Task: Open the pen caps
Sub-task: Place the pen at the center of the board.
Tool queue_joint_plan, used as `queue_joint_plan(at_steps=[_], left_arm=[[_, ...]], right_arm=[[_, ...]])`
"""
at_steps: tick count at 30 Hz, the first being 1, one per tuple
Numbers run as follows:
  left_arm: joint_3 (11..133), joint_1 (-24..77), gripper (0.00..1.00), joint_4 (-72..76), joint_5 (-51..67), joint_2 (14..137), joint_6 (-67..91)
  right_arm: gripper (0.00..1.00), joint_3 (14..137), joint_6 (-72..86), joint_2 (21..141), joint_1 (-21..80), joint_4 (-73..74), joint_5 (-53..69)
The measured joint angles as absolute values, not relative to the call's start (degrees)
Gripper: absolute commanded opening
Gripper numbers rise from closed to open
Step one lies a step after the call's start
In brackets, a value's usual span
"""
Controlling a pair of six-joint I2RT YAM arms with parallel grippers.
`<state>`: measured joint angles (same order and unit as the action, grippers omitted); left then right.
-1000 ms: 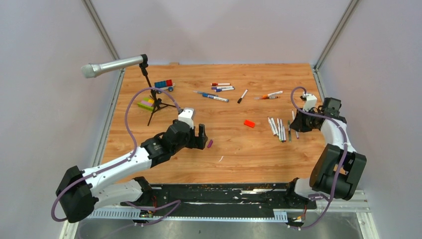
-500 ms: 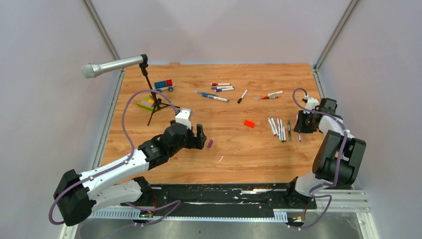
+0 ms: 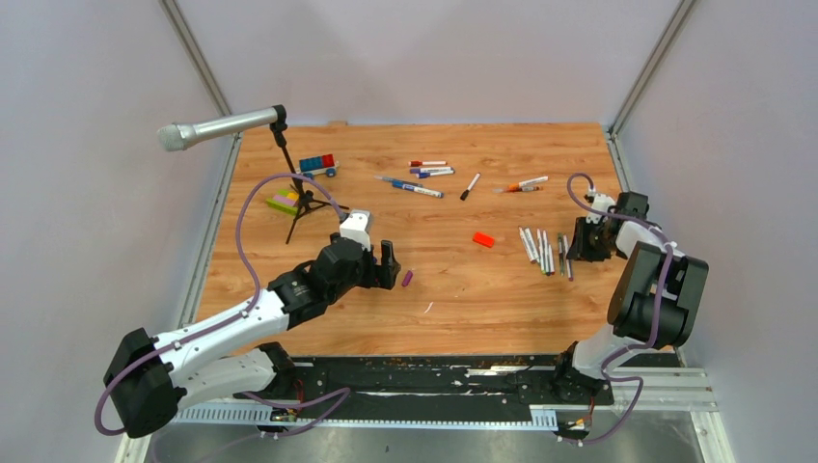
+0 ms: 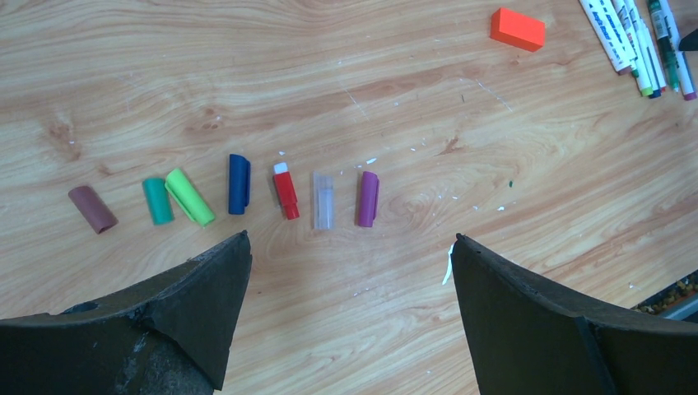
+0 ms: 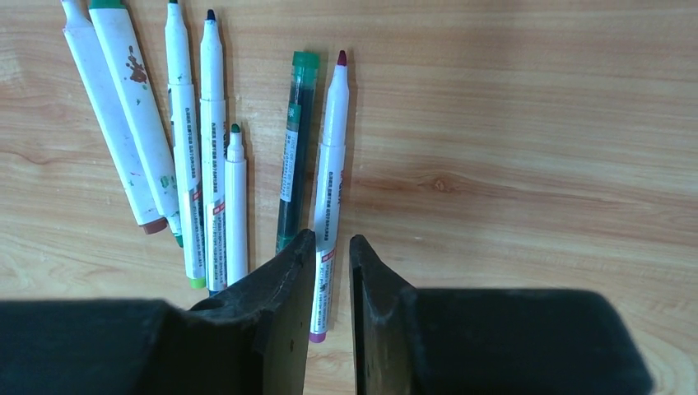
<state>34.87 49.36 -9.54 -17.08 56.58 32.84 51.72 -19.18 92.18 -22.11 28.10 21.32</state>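
Observation:
In the left wrist view, several pen caps lie in a row on the wood: brown (image 4: pixel 92 208), teal (image 4: pixel 157 200), light green (image 4: pixel 190 197), blue (image 4: pixel 239 183), red (image 4: pixel 286 190), clear (image 4: pixel 323 200) and purple (image 4: pixel 368 198). My left gripper (image 4: pixel 350 239) hovers wide open just short of them, holding nothing. Several uncapped pens (image 5: pixel 206 156) lie side by side. A purple-ended pen (image 5: pixel 328 189) lies on the table between the narrowly parted fingers of my right gripper (image 5: pixel 329 237), with a gap on its right side. From above, the right gripper (image 3: pixel 576 246) stands at the pen row (image 3: pixel 540 251).
Several capped pens (image 3: pixel 424 174) lie at the back, with two more (image 3: pixel 521 183) to their right. An orange block (image 3: pixel 483 239) sits mid-table. A microphone (image 3: pixel 217 127) on a tripod (image 3: pixel 294 203) and toy bricks (image 3: pixel 316 166) stand at the back left.
My right gripper has come down to the pen row, bringing the purple-ended pen beside it, and its fingers have parted slightly. The left arm barely moved.

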Motion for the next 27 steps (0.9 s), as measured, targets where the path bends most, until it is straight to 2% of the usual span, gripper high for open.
queue_joint_plan(at_steps=[13, 19, 23, 27], left_arm=[[34.87, 49.36, 0.97, -9.74, -17.63, 55.13, 32.84], [34.85, 49.36, 1.00, -10.04, -18.61, 51.79, 32.86], [34.13, 49.36, 1.00, -10.00, -19.20, 49.67, 32.88], [33.26, 49.36, 1.00, -10.04, -19.73, 48.71, 33.08]], right_arm=[[0.23, 53.32, -19.11, 91.18, -22.11, 30.11, 26.15], [0.24, 55.46, -19.16, 88.68, -21.39, 31.33, 30.92], [0.25, 60.47, -20.45, 89.10, -18.55, 33.93, 32.67], [0.27, 71.50, -22.68, 94.06, -13.76, 38.37, 32.82]])
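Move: The orange pens, the likely next goal, lie about 22 cm ahead of the right hand, 12 cm to its left and roughly 1 cm below it. The just-placed purple pen is right under that hand, its middle about 1 cm ahead; the dark green pen lies 2 cm left, level with it. The red block is about 6 cm ahead and 23 cm left. From the left hand, the orange pens are some 32 cm ahead, 35 cm right and 12 cm below. Lift the right gripper clear of the purple pen, slowly at first, then speed up and away: about 9 cm up, 7 forward and 6 left, towards the orange pens. Swing the hand some 15 degrees counter-clockwise, tipping the fingers outward, and keep them slightly open and empty. Meanwhile raise the wide-open left gripper a couple of centimetres, easing a little left. ##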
